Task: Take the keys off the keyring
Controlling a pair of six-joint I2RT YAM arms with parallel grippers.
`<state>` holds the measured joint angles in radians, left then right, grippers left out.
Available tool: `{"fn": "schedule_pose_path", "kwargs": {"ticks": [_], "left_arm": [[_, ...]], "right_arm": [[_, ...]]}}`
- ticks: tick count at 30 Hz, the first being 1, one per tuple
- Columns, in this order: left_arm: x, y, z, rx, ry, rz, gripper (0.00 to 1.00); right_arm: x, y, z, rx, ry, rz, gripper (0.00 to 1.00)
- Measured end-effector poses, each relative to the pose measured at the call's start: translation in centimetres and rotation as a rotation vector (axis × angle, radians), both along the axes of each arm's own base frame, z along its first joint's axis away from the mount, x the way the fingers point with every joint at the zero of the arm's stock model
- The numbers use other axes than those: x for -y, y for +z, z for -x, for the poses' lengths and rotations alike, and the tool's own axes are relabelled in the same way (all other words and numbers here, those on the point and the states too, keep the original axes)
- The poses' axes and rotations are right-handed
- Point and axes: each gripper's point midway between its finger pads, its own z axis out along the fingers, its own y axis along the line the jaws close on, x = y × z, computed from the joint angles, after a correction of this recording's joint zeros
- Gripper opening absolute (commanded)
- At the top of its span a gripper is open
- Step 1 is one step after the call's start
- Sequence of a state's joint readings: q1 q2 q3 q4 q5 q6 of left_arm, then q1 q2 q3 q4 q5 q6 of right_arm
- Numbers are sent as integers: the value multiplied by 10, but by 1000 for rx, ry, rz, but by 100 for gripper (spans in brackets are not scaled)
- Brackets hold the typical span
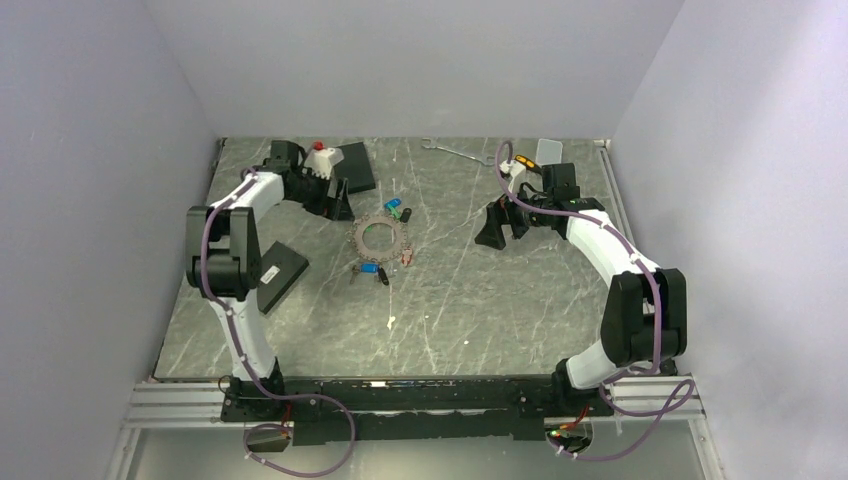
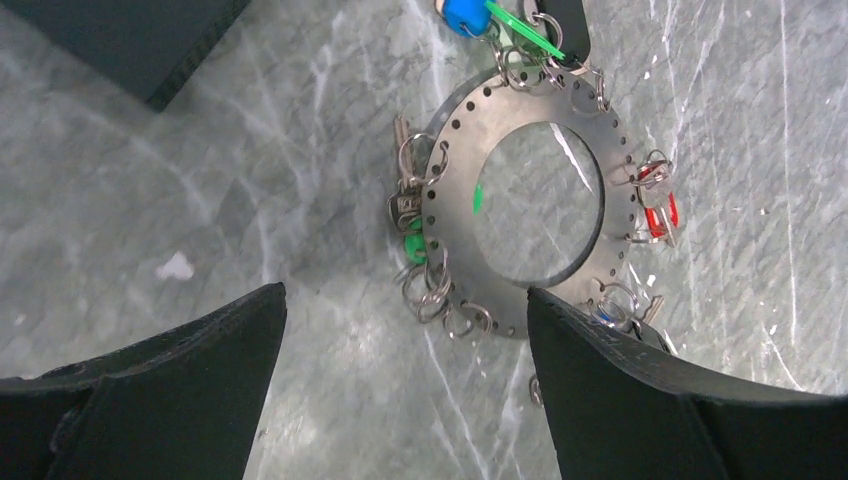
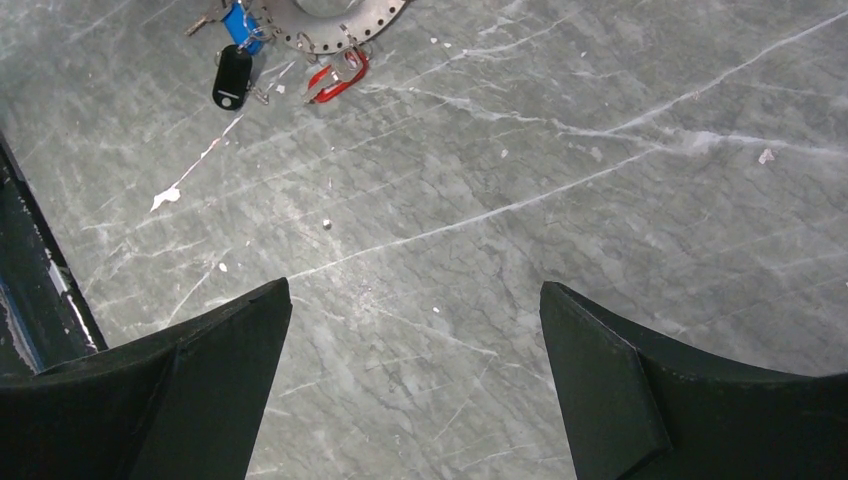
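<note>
The keyring (image 1: pixel 380 236) is a flat grey metal ring with small holes round its rim, lying flat on the marble table. The keys hang from it on small split rings: blue and green tags (image 1: pixel 396 209) at the far side, a blue tag (image 1: pixel 370 268) at the near side, a red tag (image 1: pixel 406 257) at the right. In the left wrist view the keyring (image 2: pixel 452 180) lies just ahead of my open left gripper (image 2: pixel 403 300), with a red tag (image 2: pixel 660 212) and a green tag (image 2: pixel 520 28) showing. My right gripper (image 3: pixel 415 290) is open and empty, well right of the keyring (image 3: pixel 345 20).
Two black boxes lie at the left, one far (image 1: pixel 355 165) and one near (image 1: pixel 282 272). A wrench (image 1: pixel 455 150) and an orange-handled screwdriver (image 1: pixel 521 160) lie at the back. A black fob (image 3: pixel 231 75) lies next to the ring.
</note>
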<state>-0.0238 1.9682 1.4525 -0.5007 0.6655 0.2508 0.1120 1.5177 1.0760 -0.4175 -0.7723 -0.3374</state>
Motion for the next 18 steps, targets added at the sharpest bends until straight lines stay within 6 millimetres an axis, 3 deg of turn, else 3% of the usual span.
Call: {"fn": "schedule_pose_path", "kwargs": {"ticks": [7, 18], "left_arm": [[21, -29, 2, -45, -72, -23, 85], [39, -45, 25, -104, -157, -53, 51]], "right_arm": [[-1, 0, 1, -2, 7, -7, 100], [-3, 1, 2, -4, 15, -17, 100]]}}
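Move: The small split rings on the keyring's nearest rim lie about 5 cm below my left hand, some 3 cm back and 5 cm to its right. The keyring's middle is roughly 4 cm back and 12 cm right, the near blue tag about 11 cm back and 9 cm right, and the black box some 13 cm ahead and 5 cm right. From my right hand those split rings lie about 6 cm ahead, 36 cm left and 11 cm below. I lower my open left hand about 4.5 cm while carrying it 4 cm to the right, slowing as I ease back some 2.5 cm, so the fingertips come down around the split rings on the keyring's left rim. The hand turns roughly 10 degrees clockwise, and the fingers narrow from nearly wide open to a bit over half, not yet gripping. ##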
